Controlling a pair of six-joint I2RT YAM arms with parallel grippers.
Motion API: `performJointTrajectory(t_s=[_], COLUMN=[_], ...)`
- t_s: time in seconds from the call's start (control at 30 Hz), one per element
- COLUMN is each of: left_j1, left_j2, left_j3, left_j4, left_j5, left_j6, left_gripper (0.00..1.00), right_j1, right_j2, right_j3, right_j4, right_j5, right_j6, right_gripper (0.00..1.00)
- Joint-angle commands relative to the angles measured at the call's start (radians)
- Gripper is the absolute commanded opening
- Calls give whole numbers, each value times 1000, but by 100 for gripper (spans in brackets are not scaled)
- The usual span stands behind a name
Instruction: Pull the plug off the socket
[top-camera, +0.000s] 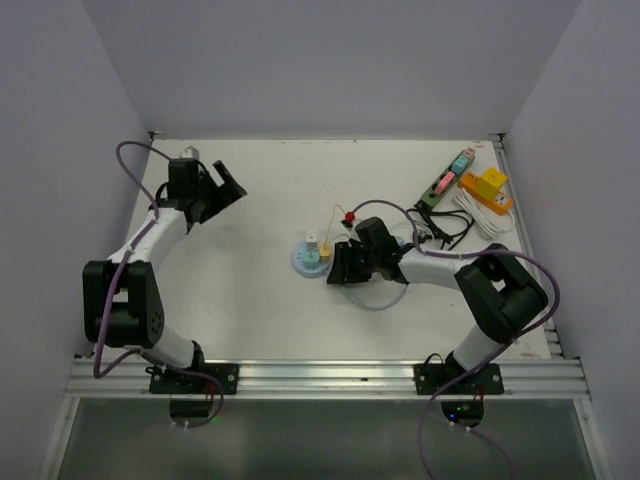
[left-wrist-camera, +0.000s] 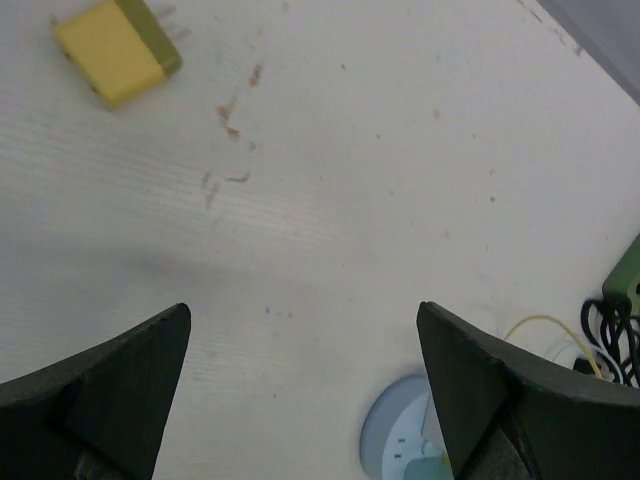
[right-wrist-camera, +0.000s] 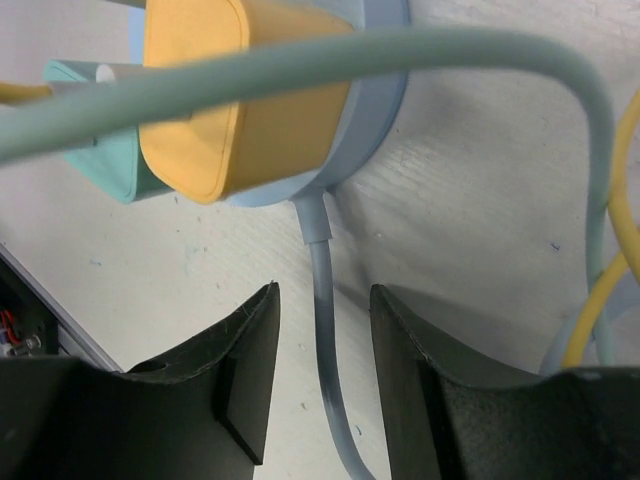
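Note:
The round pale-blue socket (top-camera: 303, 260) lies mid-table with an orange-yellow plug (right-wrist-camera: 240, 90) and a teal plug (right-wrist-camera: 95, 140) seated in it. A separate yellow plug (left-wrist-camera: 118, 50) with an olive end and bare prongs lies loose on the table. It is far ahead of my left gripper (left-wrist-camera: 302, 308), which is open wide with nothing between its fingers. My right gripper (right-wrist-camera: 322, 295) sits low beside the socket (right-wrist-camera: 375, 80), on its right in the top view. Its jaws are parted on either side of the socket's grey-blue cable (right-wrist-camera: 325, 330), with a gap on each side.
A green power strip (top-camera: 446, 177), an orange block (top-camera: 487, 188), coiled black leads (top-camera: 447, 228) and a white cable (top-camera: 487, 215) crowd the back right corner. A thin yellow wire (right-wrist-camera: 600, 300) and a thick grey cord (right-wrist-camera: 300, 65) loop around the socket.

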Motion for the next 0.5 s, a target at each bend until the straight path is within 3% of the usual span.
performJointTrajectory(t_s=[0.0,0.27,0.47], left_j1=[-137,-398,-564], left_j2=[-85,-159,-30], left_j3=[-51,-28,131], left_j4=[-83,-169,-239], left_j5=[-17,-121,-261], left_j6=[57,-11,0], left_gripper=[98,94,94], right_j1=[2,4,4], right_j2=[-58,-116,-155], right_j3=[-24,-93,-114], right_j4=[-32,36,65], right_j5=[45,76,100], right_j6=[-3,63,80], right_gripper=[45,54,68])
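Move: Back and to the right of the empty left hand sits the white plug on the round socket, about 9 cm back, 19 cm right and 8 cm below. From that hand the yellow plug is some 11 cm back and 23 right, the green plug 13 back and 19 right; a loose yellow block lies 9 cm ahead, 7 left, 10 below. From the right hand, the socket is roughly 6 cm ahead, 7 left, slightly lower, its yellow plug 6 ahead, 4 left. Sweeping quickly and almost level, the left hand travels about 17 cm right and 9 cm back, away from the loose yellow block towards the white plug, turning some 25 degrees clockwise with its fingers still wide open. Down by the socket's cable, the right hand opens its fingers wider and eases about 2 cm to the right and slightly back from the socket. ##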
